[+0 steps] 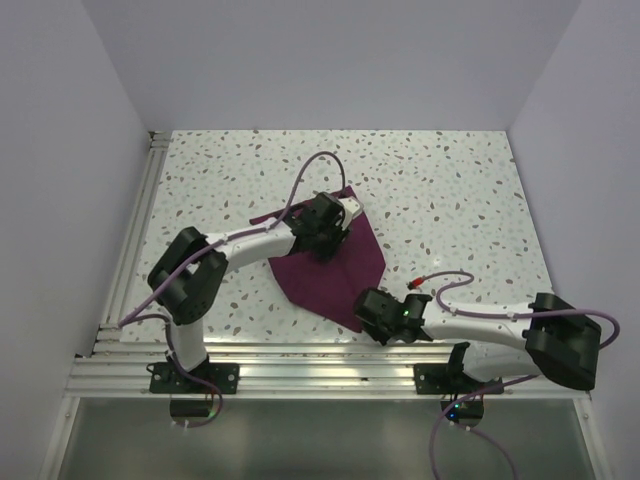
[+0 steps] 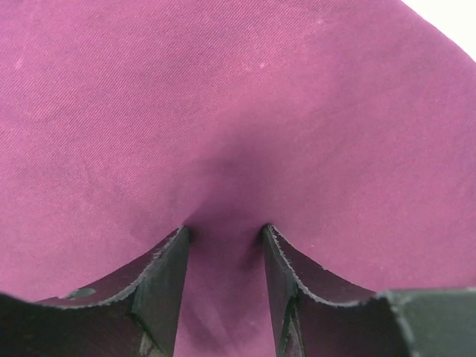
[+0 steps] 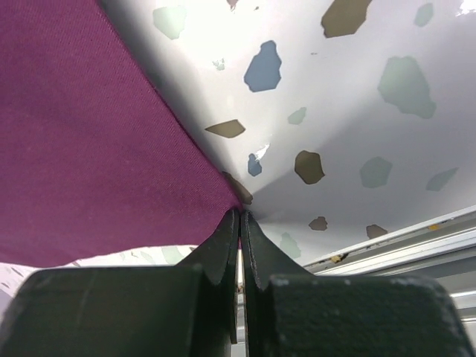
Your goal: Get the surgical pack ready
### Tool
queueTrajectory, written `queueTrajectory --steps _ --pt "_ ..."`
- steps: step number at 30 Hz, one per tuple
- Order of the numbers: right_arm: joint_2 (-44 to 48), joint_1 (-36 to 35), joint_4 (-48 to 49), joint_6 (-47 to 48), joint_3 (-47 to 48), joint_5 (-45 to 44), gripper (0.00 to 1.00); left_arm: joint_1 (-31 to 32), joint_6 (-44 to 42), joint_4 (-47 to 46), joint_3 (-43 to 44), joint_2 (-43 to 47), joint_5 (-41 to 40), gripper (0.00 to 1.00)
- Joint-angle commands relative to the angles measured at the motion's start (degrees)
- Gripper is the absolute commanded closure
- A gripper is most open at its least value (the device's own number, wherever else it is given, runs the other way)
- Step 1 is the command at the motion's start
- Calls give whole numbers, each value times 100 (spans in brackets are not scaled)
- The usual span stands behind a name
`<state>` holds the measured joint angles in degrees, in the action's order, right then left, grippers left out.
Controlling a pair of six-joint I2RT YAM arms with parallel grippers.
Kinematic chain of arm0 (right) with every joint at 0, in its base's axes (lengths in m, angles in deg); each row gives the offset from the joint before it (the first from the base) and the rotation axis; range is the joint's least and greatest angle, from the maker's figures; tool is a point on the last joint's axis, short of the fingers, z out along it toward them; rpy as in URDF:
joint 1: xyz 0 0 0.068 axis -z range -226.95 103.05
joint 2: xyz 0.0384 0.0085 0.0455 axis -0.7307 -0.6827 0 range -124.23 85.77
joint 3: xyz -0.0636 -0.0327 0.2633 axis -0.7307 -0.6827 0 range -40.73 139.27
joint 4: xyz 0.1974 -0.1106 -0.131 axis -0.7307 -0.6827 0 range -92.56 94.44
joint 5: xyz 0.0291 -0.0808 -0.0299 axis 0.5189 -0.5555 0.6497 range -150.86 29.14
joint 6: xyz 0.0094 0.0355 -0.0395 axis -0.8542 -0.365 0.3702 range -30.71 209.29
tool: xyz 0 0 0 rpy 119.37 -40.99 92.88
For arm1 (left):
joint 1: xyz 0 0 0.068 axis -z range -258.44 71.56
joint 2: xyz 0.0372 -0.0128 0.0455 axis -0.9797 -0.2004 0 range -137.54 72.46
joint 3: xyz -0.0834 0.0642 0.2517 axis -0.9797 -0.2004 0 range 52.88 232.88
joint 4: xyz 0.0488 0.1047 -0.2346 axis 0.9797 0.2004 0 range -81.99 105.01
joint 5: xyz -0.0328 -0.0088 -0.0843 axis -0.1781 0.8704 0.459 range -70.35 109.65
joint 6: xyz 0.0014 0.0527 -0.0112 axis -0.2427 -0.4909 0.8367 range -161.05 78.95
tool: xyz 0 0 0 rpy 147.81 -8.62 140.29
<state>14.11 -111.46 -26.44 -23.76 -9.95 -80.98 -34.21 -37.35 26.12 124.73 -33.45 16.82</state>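
The surgical pack [image 1: 335, 268] is a plum-purple cloth lying partly folded on the speckled table, one corner pointing toward the near edge. My left gripper [image 1: 323, 238] is down on the cloth's far part. In the left wrist view the cloth [image 2: 238, 111] fills the frame, and the left gripper [image 2: 226, 233] has its fingers apart, tips pressed into the fabric, with a band of cloth lying between them. My right gripper [image 1: 364, 304] is at the cloth's near corner. In the right wrist view this gripper [image 3: 240, 213] is shut on the very tip of the cloth [image 3: 82, 149].
The small red thing just right of the cloth is the end of the right arm's own cable. An aluminium rail [image 1: 300, 356] runs along the table's near edge, seen also in the right wrist view [image 3: 416, 236]. White walls enclose the left, far and right sides.
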Motion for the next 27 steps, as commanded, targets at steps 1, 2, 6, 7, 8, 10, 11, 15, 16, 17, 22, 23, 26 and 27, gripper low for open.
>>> queueTrajectory --steps 1,2,6,7,8,10,11,15,16,17,22,23,26,27 --pt "73 -44 -701 -85 -205 -238 100 68 -151 289 197 -333 -287 53" --pt "90 -44 -718 -85 -178 -255 100 68 -133 325 267 -404 -375 55" --pt "108 -44 -736 -59 -152 -265 100 68 -72 448 408 -816 -613 59" --pt "82 -44 -710 -41 -152 -291 100 68 -54 483 434 -896 -631 59" --pt "73 -44 -675 11 -152 -308 100 77 -19 509 478 -966 -640 60" --pt "12 -44 -631 81 -108 -387 100 68 42 614 531 -1186 -684 61" --pt "-23 -44 -613 117 -73 -466 100 68 138 641 566 -1239 -684 65" --pt "11 -35 -701 258 33 -774 100 51 516 729 602 -1371 -614 88" --pt "107 -35 -683 310 24 -870 100 42 596 712 602 -1371 -561 93" --pt "160 0 -666 345 -11 -1036 100 33 779 720 610 -1380 -526 100" --pt "424 605 18 1807 -64 -1161 100 16 1499 685 602 -1415 -446 100" --pt "381 963 203 2126 -64 -1022 100 7 1684 711 602 -1406 -525 100" --pt "284 1518 863 3279 6 -564 100 -63 2265 659 462 -1257 -666 100" --pt "232 1616 968 3472 50 -468 100 -81 2362 572 418 -1161 -666 100"
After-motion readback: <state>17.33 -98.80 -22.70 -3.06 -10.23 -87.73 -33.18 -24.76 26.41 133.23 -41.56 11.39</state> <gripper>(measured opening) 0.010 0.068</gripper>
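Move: The cloth spot the left fingers will shut on lies just under them, about 2 cm ahead, 2 cm right and 2 cm lower. From that hand, the cloth's far corner is some 17 cm ahead and 3 cm right, its right edge about 12 cm right and 3 cm back. The right hand already holds the near corner; from it, the left hand's spot is roughly 21 cm ahead, 6 cm left and 2 cm higher. The left fingers close from half open and pinch up a fold on top of the purple cloth, easing about 3 cm right and 2 cm forward while sinking 1 cm, then turn some 10 degrees counter-clockwise. The right hand keeps its shut grip on the near corner and, slowly at first and then faster, draws it about 6 cm forward and 4 cm right, rising slightly. ##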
